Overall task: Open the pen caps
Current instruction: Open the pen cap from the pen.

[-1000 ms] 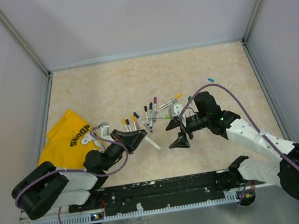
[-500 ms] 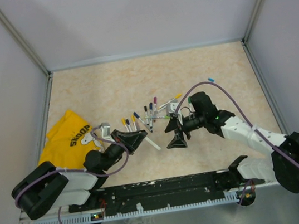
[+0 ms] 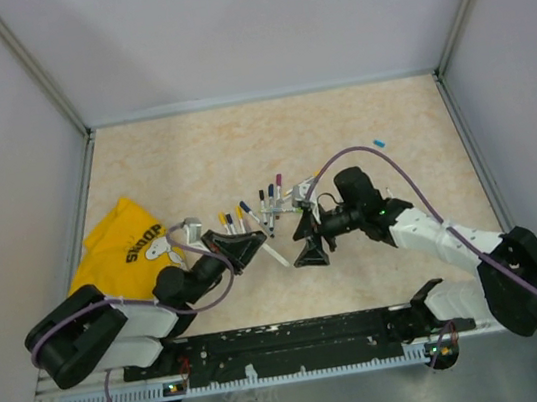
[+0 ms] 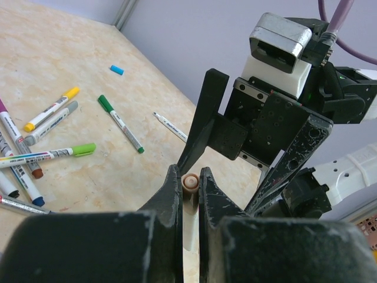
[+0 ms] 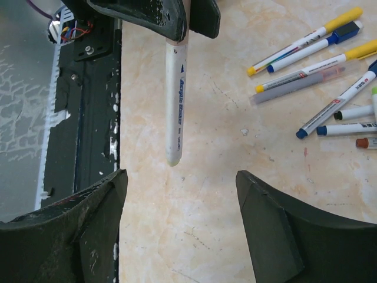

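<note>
My left gripper is shut on a white pen, and the barrel sticks out toward my right gripper. In the left wrist view the pen's beige end shows between the closed jaws, with one of the right gripper's fingers just beyond it. From the right wrist, the pen points down at the gap of my open right gripper. Its pale rounded end stops just short of the fingertips and touches neither. Several loose pens with coloured ends lie behind on the table.
A yellow cloth lies at the left by the left arm. A small blue cap sits alone toward the back right. The black base rail runs along the near table edge. Walls close in the table on three sides.
My right gripper has moved left, closer to the free end of the held pen, staying open. The left gripper and its pen have stayed still.
</note>
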Controlling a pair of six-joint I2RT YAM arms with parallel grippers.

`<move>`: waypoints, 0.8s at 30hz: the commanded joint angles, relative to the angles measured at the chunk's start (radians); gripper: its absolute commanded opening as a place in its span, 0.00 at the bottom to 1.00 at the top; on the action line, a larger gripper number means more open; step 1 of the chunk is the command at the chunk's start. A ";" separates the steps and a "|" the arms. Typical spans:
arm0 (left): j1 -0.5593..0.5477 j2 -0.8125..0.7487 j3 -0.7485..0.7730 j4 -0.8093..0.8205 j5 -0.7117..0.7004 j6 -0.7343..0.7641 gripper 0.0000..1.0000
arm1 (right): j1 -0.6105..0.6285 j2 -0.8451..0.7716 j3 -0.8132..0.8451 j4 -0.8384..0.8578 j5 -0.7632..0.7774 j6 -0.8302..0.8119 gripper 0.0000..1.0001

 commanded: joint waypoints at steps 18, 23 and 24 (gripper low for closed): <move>-0.028 0.121 0.140 0.264 0.038 -0.043 0.00 | 0.112 0.066 -0.027 0.316 0.146 0.176 0.50; -0.028 0.102 0.132 0.264 0.022 -0.031 0.00 | 0.114 0.063 -0.025 0.311 0.104 0.158 0.05; -0.028 0.095 0.129 0.264 0.012 -0.027 0.00 | 0.113 0.064 -0.022 0.305 0.090 0.150 0.01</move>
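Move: The left hand already holds the pen by its brown end; its free half hangs about 3 cm back, 3 cm right and 4 cm below that hand. From the open right hand this half is some 6 cm to the left, level fore and aft, and 1 cm lower. On the table, about 13 cm below the right hand, lie the light green pen 8 cm ahead, the dark blue pen 6 cm ahead and 8 cm left, and the grey-purple pen 3 cm ahead and 11 cm left. The right fingers close from wide open and pinch the white barrel a little above its free end, after that hand has reached left by about 3 cm and slightly forward. To meet it, the left hand keeps its shut grip on the brown end and carries the pen about 3 cm to the right, with a little forward and up. ##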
